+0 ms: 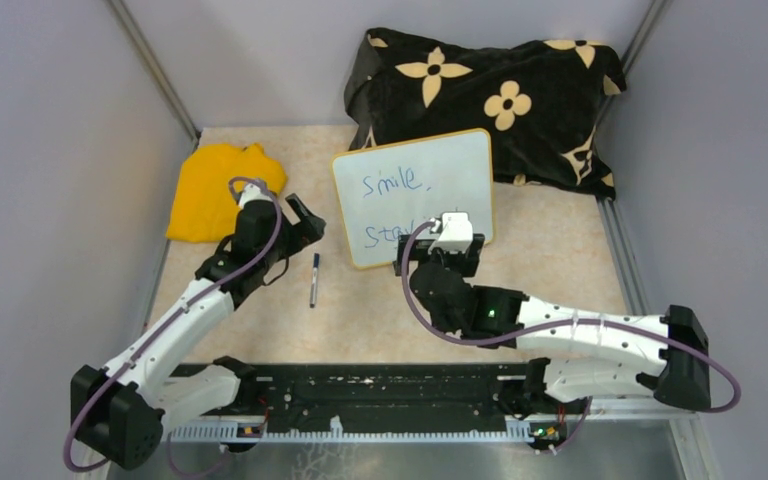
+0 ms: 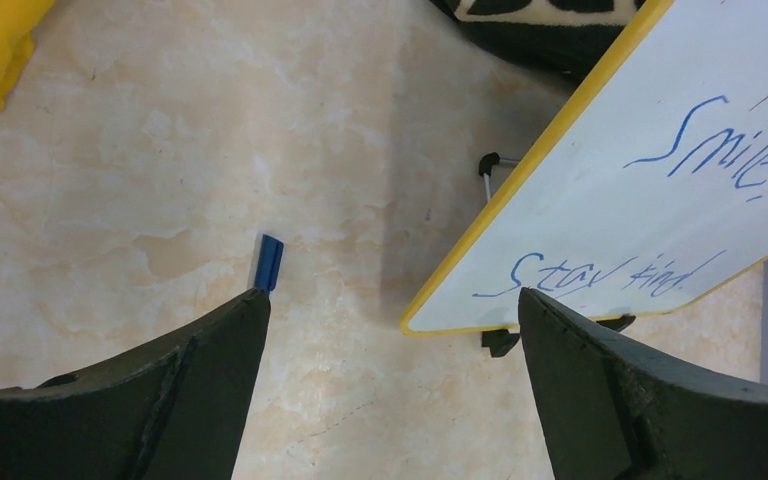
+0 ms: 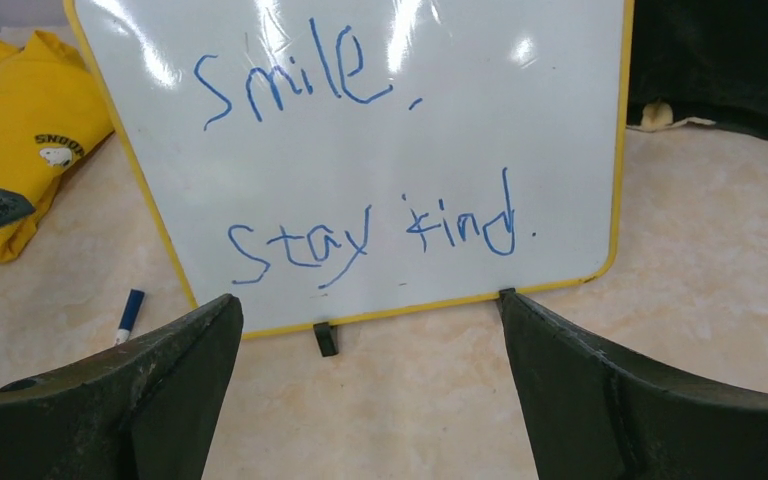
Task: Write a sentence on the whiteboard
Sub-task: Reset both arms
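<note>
The whiteboard (image 1: 452, 168) stands tilted on small black feet against a black flowered cloth. On it is the sentence (image 1: 392, 184) in blue marker: "Smile," above "Stay kind". My right gripper (image 1: 440, 256) is open just in front of the board's lower edge, with nothing between its fingers. In the right wrist view the whiteboard (image 3: 560, 120) fills the top, the sentence (image 3: 300, 245) is fully readable, and the right gripper (image 3: 368, 300) is spread wide. My left gripper (image 1: 308, 222) is open left of the board, over a marker (image 1: 314, 280) lying on the table. The left gripper (image 2: 392, 300) holds nothing.
A yellow garment (image 1: 222, 190) lies at the back left. The black flowered cloth (image 1: 490, 100) is bunched behind the board. The marker's blue end (image 2: 268, 262) shows by the left finger. A black rail (image 1: 380, 400) runs along the near edge, and walls close in on both sides.
</note>
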You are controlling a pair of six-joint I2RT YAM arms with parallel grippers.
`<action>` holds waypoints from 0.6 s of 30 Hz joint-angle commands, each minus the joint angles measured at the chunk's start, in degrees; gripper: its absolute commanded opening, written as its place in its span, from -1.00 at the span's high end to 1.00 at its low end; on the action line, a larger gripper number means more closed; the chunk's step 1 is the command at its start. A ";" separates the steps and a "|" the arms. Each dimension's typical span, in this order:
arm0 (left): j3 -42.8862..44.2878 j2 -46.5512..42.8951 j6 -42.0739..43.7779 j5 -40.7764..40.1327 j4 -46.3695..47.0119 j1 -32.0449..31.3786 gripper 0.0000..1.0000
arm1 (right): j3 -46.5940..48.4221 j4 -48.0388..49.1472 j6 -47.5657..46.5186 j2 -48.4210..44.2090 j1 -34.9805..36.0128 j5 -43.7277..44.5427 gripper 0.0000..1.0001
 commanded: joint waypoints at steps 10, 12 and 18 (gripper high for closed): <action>4.88 -6.34 23.63 15.66 7.12 -0.26 -0.97 | 0.94 0.04 0.30 -2.59 -10.21 -5.24 -0.97; 6.00 -7.65 24.43 16.19 9.24 -0.32 -0.97 | 1.79 -0.70 0.00 -4.13 -14.14 -6.15 -0.97; 21.50 -3.33 25.75 12.23 8.96 -0.32 -0.97 | 8.38 2.89 -10.14 -7.97 -20.87 -6.36 -0.97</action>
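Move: The marker lies on the table about 5 cm back from the left hand, with no sideways offset, and some 16 cm below it. The whiteboard's middle is about 10 cm ahead of that hand, 20 cm to its right and 9 cm lower; the yellow cloth is about 15 cm ahead, 18 cm to its left and 15 cm down. From the right hand, the whiteboard's middle is roughly 18 cm ahead, 3 cm left and 17 cm lower, and the marker 4 cm ahead, 23 cm left and 24 cm below. Up and clear of the marker goes the empty left hand, about 14 cm with only a little drift to the right, its fingers tipping up some 25 degrees while it turns clockwise. The empty right hand swings to the right and forward towards the whiteboard's right edge, turning slightly clockwise and lifting a little only at the end. Both grippers stay wide open and touch nothing. ##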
